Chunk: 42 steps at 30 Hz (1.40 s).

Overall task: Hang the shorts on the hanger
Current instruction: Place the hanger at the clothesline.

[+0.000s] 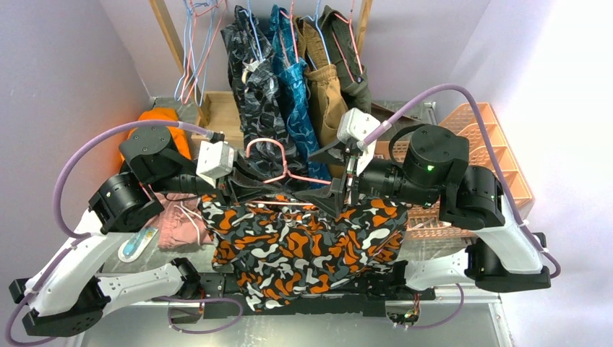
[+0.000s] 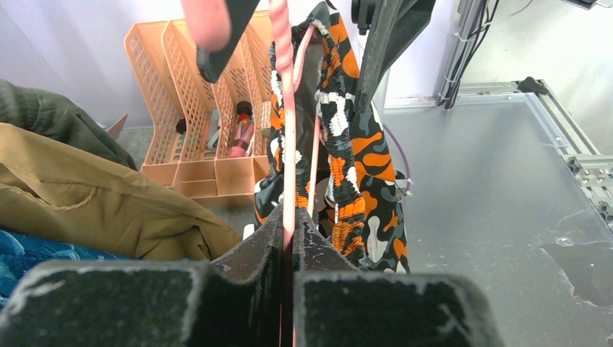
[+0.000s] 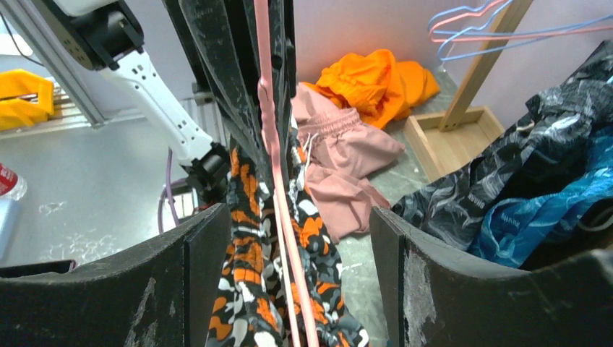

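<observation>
The orange, black, white and grey camo shorts point(image 1: 303, 246) hang by their waistband, with the ends of the pink wire hanger point(image 1: 278, 165) inside the waist opening, held above the table. My left gripper point(image 1: 235, 189) is shut on the hanger's wire near its middle, by the neck; the left wrist view shows the pink wire point(image 2: 288, 152) pinched between the fingers, with the shorts point(image 2: 354, 166) beyond. My right gripper point(image 1: 343, 189) is open near the hanger's middle, just right of the neck. In the right wrist view its fingers point(image 3: 202, 275) stand wide apart around the wire point(image 3: 278, 188) and the shorts point(image 3: 249, 260), touching neither.
A wooden rack at the back holds light-blue hangers point(image 1: 194, 43) and hung clothes point(image 1: 289, 79). Pink shorts point(image 1: 177, 220) and an orange garment point(image 1: 155, 119) lie at the left. An orange plastic basket point(image 1: 491, 144) stands at the right.
</observation>
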### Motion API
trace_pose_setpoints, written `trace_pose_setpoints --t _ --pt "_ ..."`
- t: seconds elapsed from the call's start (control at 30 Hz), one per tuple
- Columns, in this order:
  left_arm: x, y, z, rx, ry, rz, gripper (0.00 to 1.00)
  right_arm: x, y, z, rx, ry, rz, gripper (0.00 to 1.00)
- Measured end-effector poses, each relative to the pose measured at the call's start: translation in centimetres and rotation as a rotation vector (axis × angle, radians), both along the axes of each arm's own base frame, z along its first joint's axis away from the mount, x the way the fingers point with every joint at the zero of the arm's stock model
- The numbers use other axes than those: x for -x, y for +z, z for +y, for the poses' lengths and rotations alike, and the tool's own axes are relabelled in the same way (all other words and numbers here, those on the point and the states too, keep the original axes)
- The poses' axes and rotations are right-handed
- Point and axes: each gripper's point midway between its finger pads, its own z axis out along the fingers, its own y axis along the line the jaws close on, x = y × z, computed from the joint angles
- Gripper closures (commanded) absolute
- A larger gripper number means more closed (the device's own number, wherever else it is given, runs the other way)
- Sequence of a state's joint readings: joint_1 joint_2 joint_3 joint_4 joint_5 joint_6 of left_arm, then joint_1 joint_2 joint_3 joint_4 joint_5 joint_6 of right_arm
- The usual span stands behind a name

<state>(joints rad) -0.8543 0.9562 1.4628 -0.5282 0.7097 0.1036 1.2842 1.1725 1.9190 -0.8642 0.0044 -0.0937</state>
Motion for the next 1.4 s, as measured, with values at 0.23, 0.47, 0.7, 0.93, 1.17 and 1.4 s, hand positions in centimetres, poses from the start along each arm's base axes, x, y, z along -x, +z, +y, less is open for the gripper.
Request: trace_pose_setpoints --t 0.23,0.47,0.7,0.93,1.17,1.4 --pt "0.2 -0.1 -0.2 -0.004 -0.018 0.017 0.93 -0.4 0.9 2.4 -0.025 0.016 -0.013 0.47" --pt "0.3 -0.1 -0.1 -0.003 -0.020 0.017 0.93 -0.3 -0.5 3.9 0.003 0.042 0.023 0.59" --pt "0.3 -0.2 -0.1 -0.005 -0.021 0.017 0.93 0.4 0.0 4.3 -0.025 0.075 0.046 0.57" --pt "0.4 -0.2 -0.1 -0.004 -0.020 0.017 0.93 1.0 -0.1 4.9 -0.027 0.109 0.075 0.84" --pt "0.8 0.0 0.3 0.005 -0.029 0.007 0.93 1.4 -0.1 5.3 -0.030 0.131 0.092 1.00" --pt "0.6 0.2 0.5 0.016 -0.005 0.006 0.02 1.3 -0.2 4.9 -0.037 0.120 0.088 1.00"
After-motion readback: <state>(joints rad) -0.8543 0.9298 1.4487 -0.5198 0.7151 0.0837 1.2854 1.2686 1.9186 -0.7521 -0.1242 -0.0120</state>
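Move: The left hand already pinches the hanger's left shoulder; the neck's base is about 5 cm to its right, 1 cm forward and 1 cm higher. It lies roughly 6 cm left of the open right hand, level with it. From the right hand, the shorts hang about 17 cm below, 3 cm left and 2 cm back; the blue trousers hang some 20 cm ahead, 5 cm left and 10 cm lower. Right hand goes about 5 cm left and pinches the hanger by its neck; left hand, nearly still, then opens. ##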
